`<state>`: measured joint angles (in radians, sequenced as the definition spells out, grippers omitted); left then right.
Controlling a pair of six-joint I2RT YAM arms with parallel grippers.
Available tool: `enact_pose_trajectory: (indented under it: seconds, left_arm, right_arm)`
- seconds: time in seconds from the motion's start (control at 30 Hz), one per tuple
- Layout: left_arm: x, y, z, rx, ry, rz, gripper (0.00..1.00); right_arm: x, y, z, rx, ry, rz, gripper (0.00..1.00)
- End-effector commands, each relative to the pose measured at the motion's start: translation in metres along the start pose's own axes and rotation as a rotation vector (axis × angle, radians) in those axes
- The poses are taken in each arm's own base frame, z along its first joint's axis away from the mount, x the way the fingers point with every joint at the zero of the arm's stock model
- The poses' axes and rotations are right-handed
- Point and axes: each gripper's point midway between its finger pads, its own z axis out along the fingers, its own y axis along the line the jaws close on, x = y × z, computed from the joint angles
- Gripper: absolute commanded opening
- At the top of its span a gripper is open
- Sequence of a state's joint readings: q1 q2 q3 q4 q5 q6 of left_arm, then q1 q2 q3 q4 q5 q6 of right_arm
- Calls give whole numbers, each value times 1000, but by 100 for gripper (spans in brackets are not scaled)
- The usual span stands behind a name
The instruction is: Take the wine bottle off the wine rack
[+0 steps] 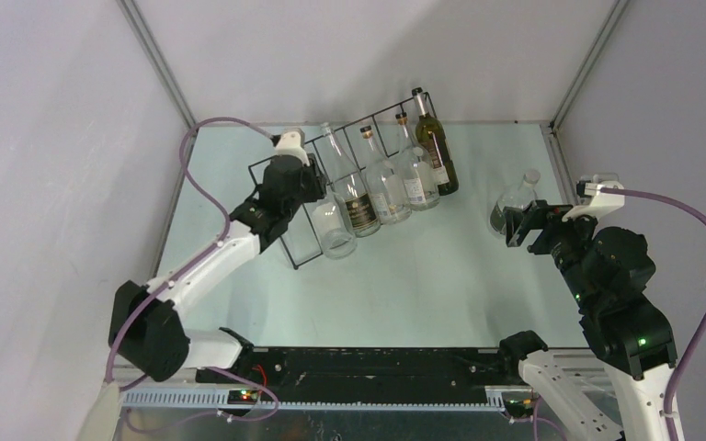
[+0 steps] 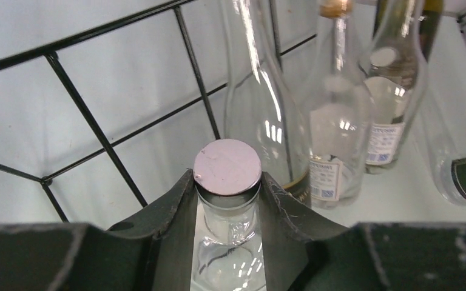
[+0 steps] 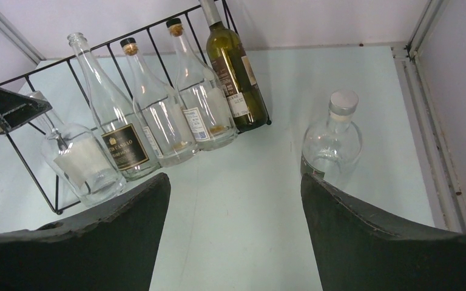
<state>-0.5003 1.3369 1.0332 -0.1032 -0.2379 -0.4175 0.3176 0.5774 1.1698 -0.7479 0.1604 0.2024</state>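
The black wire wine rack stands at the back left of the table and holds a row of leaning bottles. At its left end is a clear wine bottle with a flat pale cap. My left gripper is shut on its neck just under the cap, one finger pressed on each side. The rack's wires cross behind it. My right gripper hangs open over the table at the right, with nothing between its fingers.
More bottles lean in the rack: a clear one with a black label, two clear corked ones and a dark green one. A round clear bottle stands on the table just beyond my right gripper. White walls enclose the table.
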Motion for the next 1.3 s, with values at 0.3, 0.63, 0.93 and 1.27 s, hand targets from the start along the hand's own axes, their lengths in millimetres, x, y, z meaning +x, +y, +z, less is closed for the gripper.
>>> enact_pose_trajectory:
  seconds: [0.3,0.63,0.93,1.27]
  left_arm:
    - [1,-35,-51,80,-197,-8,0]
    - [22,-57,-66,151,-164,9,0]
    - [37,-76,-88,205,-145,27,0]
    - [53,-104,-108,293,-102,60,0]
  right_arm:
    - [-1,4,-3,-16,13,15,81]
    - [4,6,-4,-29,31,17,81]
    - [8,17,-3,-95,23,33,81]
    - [12,40,-7,-240,14,13,81]
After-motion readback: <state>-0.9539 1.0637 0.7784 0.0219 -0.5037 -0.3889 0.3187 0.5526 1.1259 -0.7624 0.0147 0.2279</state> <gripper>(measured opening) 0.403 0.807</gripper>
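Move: The left hand already pinches the wine bottle's capped neck; the open table before the rack lies about 15 cm back, 11 cm right and 22 cm below. From this hand, the black-label bottle is about 7 cm right and 2 ahead, the cork-topped bottle 14 right and 3 ahead, both some 8 lower. From the right hand, that open table is roughly 30 cm left, 5 ahead, 36 below. Neck still gripped, the left hand draws back about 12 cm, right 7, towards open table; right hand edges left. ##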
